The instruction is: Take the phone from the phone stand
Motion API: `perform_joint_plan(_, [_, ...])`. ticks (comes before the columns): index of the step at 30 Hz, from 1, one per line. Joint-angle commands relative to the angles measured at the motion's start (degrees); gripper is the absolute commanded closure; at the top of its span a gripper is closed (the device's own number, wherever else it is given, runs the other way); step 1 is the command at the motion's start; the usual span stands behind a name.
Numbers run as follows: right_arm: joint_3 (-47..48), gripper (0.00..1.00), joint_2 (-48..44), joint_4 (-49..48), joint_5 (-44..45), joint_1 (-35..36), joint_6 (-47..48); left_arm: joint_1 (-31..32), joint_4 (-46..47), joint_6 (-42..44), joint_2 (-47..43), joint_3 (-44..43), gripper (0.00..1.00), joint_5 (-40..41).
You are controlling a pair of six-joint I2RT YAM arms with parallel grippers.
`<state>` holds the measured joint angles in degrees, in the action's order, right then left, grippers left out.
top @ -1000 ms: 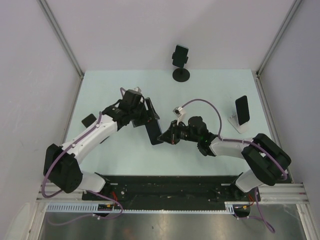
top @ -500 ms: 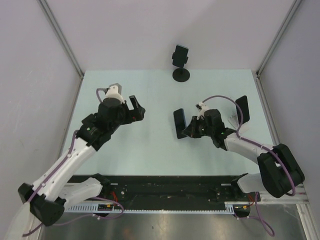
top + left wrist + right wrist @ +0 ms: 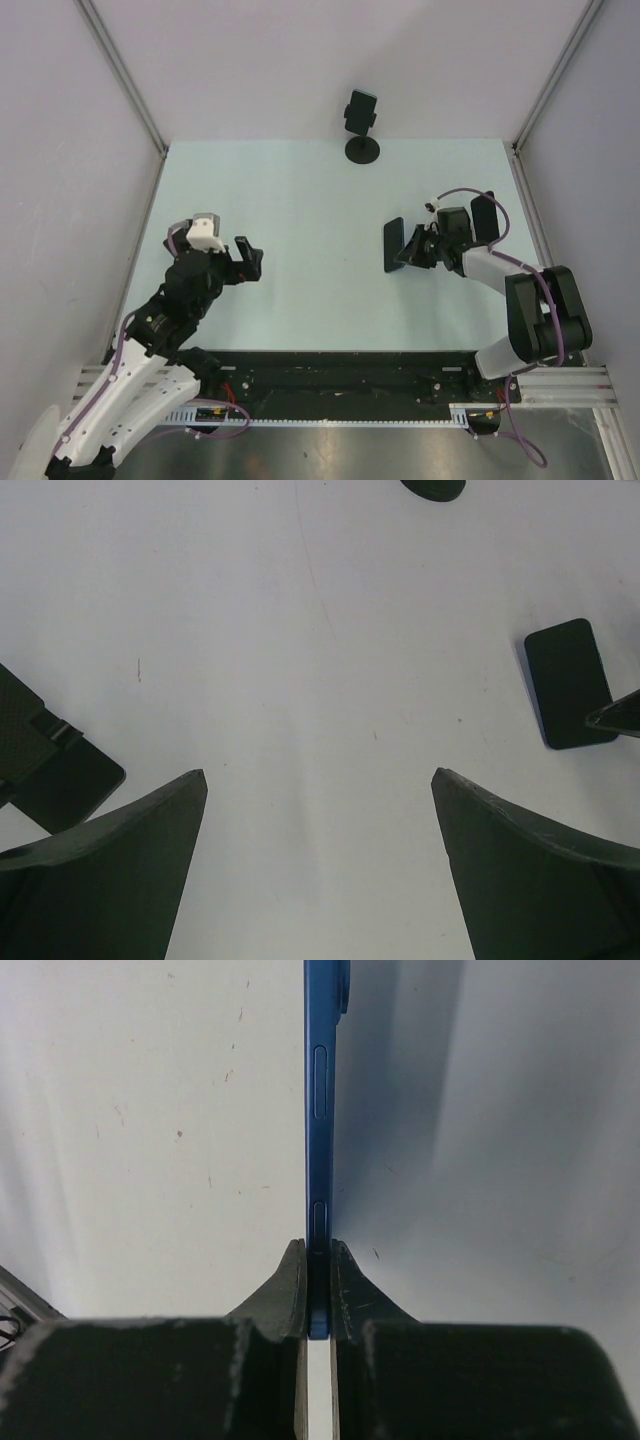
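Observation:
My right gripper (image 3: 413,249) is shut on the bottom edge of a dark blue phone (image 3: 393,245), held edge-on just over the table at the right of centre. In the right wrist view the phone's blue side (image 3: 320,1110) runs straight up from between my closed fingers (image 3: 290,1285). My left gripper (image 3: 246,262) is open and empty at the near left, over bare table (image 3: 318,775). The left wrist view shows the phone (image 3: 568,680) far to the right. A small black phone stand (image 3: 50,765) sits empty at the left.
A black round-base stand (image 3: 362,148) holding a dark phone stands at the back centre. Another black phone (image 3: 486,215) leans on a stand at the right, just behind my right arm. Walls close the table on three sides.
The left gripper let go of the phone and drew back to the near left, open. The right gripper carried the phone to the right across the table.

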<state>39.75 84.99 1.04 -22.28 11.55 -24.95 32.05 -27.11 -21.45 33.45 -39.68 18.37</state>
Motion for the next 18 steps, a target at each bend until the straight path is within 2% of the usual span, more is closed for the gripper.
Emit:
perform_joint_plan(1, [3.9, 1.0, 3.2, 4.4, -2.3, -1.0, 3.8, -0.2, 2.7, 2.2, -1.5, 0.7, 0.0, 1.1])
perform_joint_plan(3, [4.6, 1.0, 4.4, 6.1, -2.2, -1.4, 4.4, -0.2, 2.8, 2.2, -1.1, 0.8, 0.0, 1.1])
perform_joint_plan(7, [5.0, 0.83, 5.7, 7.8, -0.9, -2.8, 5.0, -0.1, 2.9, 2.2, -0.5, 0.8, 0.0, 0.8])
perform_joint_plan(9, [5.2, 0.78, 6.1, 8.7, -0.3, -3.0, 5.6, -0.2, 2.8, 2.3, -0.3, 0.8, 0.0, 1.0])
perform_joint_plan(18, [5.8, 0.69, 6.9, 11.1, 3.6, -3.6, 6.5, -0.2, 2.9, 2.0, -0.1, 0.5, 0.0, 2.2])
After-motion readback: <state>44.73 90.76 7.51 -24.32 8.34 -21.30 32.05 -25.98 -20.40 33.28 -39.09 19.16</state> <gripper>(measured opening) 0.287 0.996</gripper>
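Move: The right fingers already hold the near end of the phone, whose middle lies about 5 cm ahead, 2 cm left and 2 cm below. The black round-based holder stands some 36 cm ahead and 9 cm left of that hand, the white-based holder about 22 cm to its right and 7 cm ahead. From the idle left hand the phone is roughly 13 cm ahead, 40 cm right and 19 cm below. The right hand eases down and right about 2 cm, lowering the phone's raised right edge while its fingers part. ##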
